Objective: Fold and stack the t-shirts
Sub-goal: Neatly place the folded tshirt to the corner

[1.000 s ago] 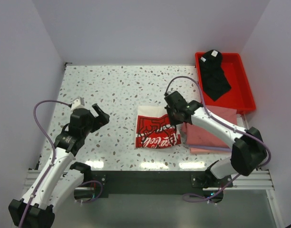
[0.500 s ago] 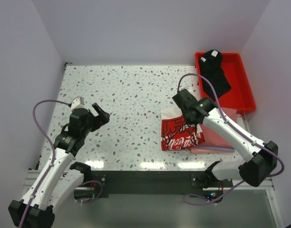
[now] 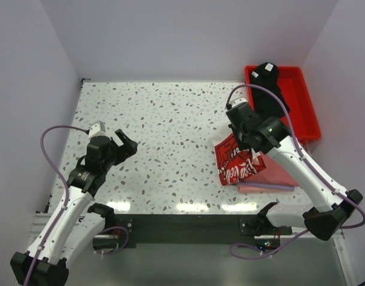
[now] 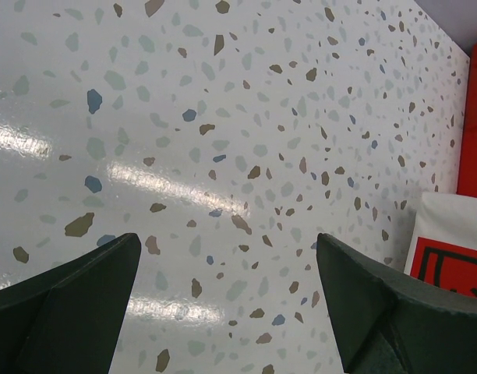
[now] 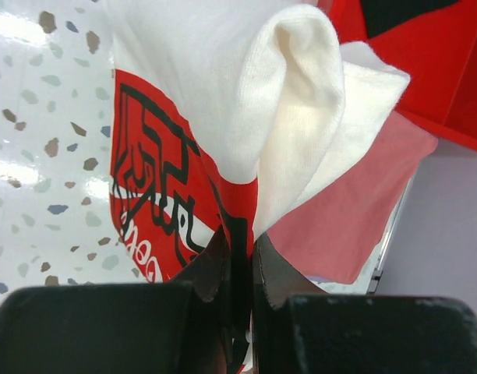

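Note:
The white t-shirt with the red Coca-Cola print (image 3: 235,165) hangs bunched from my right gripper (image 3: 244,148), whose jaws are shut on a fold of it (image 5: 223,109). It dangles over the left edge of the folded pink t-shirt (image 3: 279,176), which lies at the table's right front (image 5: 344,226). A black t-shirt (image 3: 269,90) lies crumpled in the red tray (image 3: 306,116). My left gripper (image 3: 127,145) hovers open over bare table at the left, nothing between its fingers (image 4: 228,238). The left wrist view catches a corner of the printed shirt (image 4: 453,251).
The red tray stands at the back right corner, beside the right wall (image 5: 449,78). The speckled tabletop (image 3: 164,119) stretches between the two arms. The table's front edge and the arm bases run along the bottom.
My right gripper has carried the Coca-Cola shirt from the table's middle to the right and lifted it, so it now hangs by the pink shirt. The left arm has stayed still.

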Available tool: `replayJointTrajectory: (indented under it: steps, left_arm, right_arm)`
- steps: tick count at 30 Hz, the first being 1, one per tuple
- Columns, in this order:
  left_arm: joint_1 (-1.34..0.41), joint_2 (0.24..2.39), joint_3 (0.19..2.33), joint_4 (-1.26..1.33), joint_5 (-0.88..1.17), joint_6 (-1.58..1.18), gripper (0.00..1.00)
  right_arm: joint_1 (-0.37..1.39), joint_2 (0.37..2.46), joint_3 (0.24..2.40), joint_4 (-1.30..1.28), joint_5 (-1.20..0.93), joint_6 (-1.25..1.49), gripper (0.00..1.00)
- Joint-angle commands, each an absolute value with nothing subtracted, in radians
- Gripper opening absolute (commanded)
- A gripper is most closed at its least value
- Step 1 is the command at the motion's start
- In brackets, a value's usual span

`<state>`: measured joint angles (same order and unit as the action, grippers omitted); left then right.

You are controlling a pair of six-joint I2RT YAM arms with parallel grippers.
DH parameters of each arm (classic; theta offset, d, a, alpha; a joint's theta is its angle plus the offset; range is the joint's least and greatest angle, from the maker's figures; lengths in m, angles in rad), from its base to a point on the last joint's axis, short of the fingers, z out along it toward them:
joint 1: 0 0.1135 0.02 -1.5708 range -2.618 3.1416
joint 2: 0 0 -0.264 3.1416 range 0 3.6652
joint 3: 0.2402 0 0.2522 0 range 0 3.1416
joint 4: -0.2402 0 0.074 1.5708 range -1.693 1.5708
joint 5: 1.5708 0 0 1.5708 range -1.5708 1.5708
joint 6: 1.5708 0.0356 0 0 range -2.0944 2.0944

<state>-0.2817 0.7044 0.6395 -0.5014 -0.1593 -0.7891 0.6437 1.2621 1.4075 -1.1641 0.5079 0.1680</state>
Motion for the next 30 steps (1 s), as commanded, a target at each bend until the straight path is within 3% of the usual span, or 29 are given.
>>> replayJointTrajectory:
  steps: [1,8,19,30]
  left_arm:
    - [-0.276,0.69,0.635,-0.459,-0.16,-0.772,1.0]
    - [-0.276,0.69,0.635,-0.456,-0.161,-0.773,1.0]
    - [-0.276,0.683,0.634,-0.459,-0.169,-0.775,1.0]
    - [-0.276,0.696,0.635,-0.46,-0.176,-0.775,1.0]
  right_arm:
    - [0.64,1.212,1.494,-1.169,0.456,0.124,0.0]
    - [0.64,1.193,1.563,-1.189,0.344,0.11,0.0]
    - [0.609,1.229,1.669,-1.273,0.436,0.14,0.0]
    - [0.45,1.241,1.582,-1.287,0.511,0.109,0.0]
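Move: The folded pink stack, where the held Coca-Cola t-shirt is being taken, has its middle about 13 cm to the right of the right hand, roughly level with it in reach and some 18 cm below. The red box stands about 24 cm ahead and 23 cm to the right of the hand, with the black garment in it about 19 cm to the right and 24 cm ahead. From the left hand the pink stack is about 46 cm to the right, 1 cm ahead. The folded t-shirt, still pinched in the right fingers and hanging below them, is first raised about 6 cm with a slight drift to the left. Then it is swung right some 6 cm across the left side of the pink stack, sinking only a little. On that swing the wrist turns about 10 degrees clockwise, and the grip stays shut. ##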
